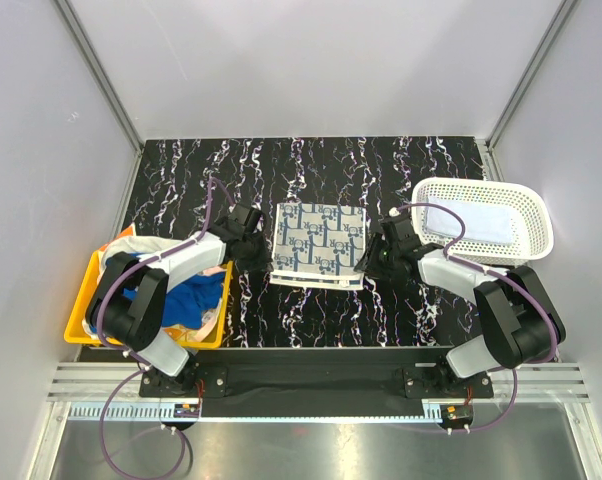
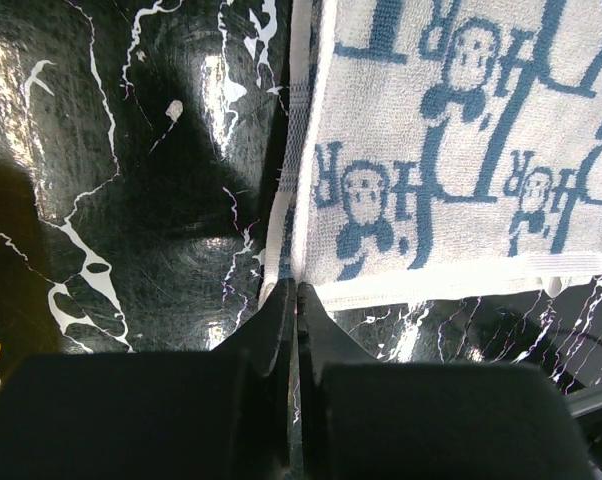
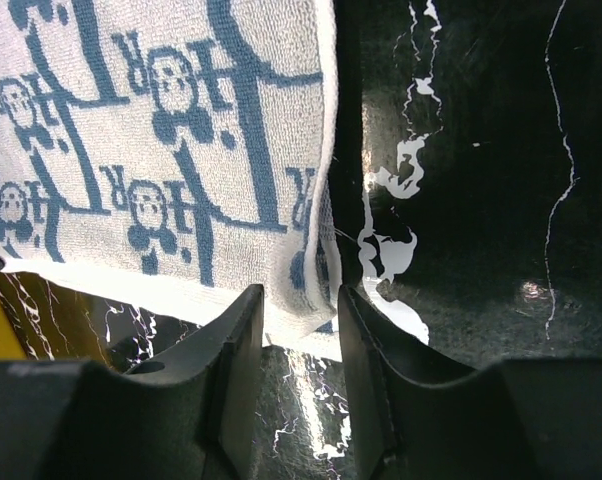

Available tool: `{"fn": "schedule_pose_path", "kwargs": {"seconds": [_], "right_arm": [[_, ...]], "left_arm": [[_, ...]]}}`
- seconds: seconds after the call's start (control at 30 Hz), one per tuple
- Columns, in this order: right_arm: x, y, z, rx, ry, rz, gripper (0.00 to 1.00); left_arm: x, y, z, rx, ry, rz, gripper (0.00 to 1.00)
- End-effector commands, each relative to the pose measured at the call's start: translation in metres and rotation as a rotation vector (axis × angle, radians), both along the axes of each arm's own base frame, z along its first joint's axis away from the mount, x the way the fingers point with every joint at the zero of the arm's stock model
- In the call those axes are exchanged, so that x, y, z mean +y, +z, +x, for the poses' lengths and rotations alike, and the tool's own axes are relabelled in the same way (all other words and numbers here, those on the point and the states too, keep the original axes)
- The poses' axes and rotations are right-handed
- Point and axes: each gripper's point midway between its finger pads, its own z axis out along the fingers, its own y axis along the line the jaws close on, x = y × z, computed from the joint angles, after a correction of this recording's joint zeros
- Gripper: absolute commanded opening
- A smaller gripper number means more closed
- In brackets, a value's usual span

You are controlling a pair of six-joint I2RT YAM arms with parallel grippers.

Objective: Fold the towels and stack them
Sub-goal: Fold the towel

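A white towel with a blue pattern (image 1: 319,243) lies folded in a square on the black marbled table, between my two arms. My left gripper (image 1: 258,256) is at its near left corner. In the left wrist view the jaws are pressed together, and the left gripper (image 2: 297,290) pinches the corner edge of the patterned towel (image 2: 461,150). My right gripper (image 1: 373,257) is at the near right corner. In the right wrist view the right gripper (image 3: 301,300) stands open, with the patterned towel's (image 3: 161,130) corner lying loose between the fingers.
A yellow bin (image 1: 81,310) at the near left holds a heap of towels, among them a royal blue one (image 1: 196,295) and an orange-and-white one (image 1: 118,243). A white perforated basket (image 1: 526,205) at the right holds a pale folded towel (image 1: 471,222).
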Motion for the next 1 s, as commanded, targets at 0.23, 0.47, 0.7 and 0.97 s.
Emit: {"fn": "schedule_pose_path", "kwargs": {"seconds": [0.23, 0.47, 0.7, 0.97], "right_arm": [[0.002, 0.007, 0.010, -0.049, 0.015, -0.016, 0.19], [0.001, 0.021, 0.012, -0.068, 0.024, -0.020, 0.00], [0.002, 0.046, 0.013, -0.107, 0.032, -0.004, 0.00], [0.002, 0.054, 0.007, -0.113, 0.036, 0.008, 0.00]], "left_arm": [[-0.009, 0.008, 0.007, -0.030, -0.014, -0.031, 0.00], [-0.009, 0.021, 0.011, -0.051, -0.018, -0.030, 0.00], [-0.008, 0.039, 0.012, -0.087, -0.011, -0.036, 0.00], [-0.007, 0.047, 0.009, -0.101, -0.010, -0.048, 0.00]]}}
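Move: The right hand's open fingers straddle the near right corner of the towel's top layer, about 1 cm below. The left hand already grips the near left corner, roughly 1 cm below its hand point. The bottom layer's near edge lies some 6 cm right, 2 cm back and 1 cm below the left hand, and the towel's middle about 9 cm left of the right hand and 6 cm ahead, 2 cm below. The right fingers pinch the top layer's right corner; both hands, left still gripping, then lift about 3 cm. ##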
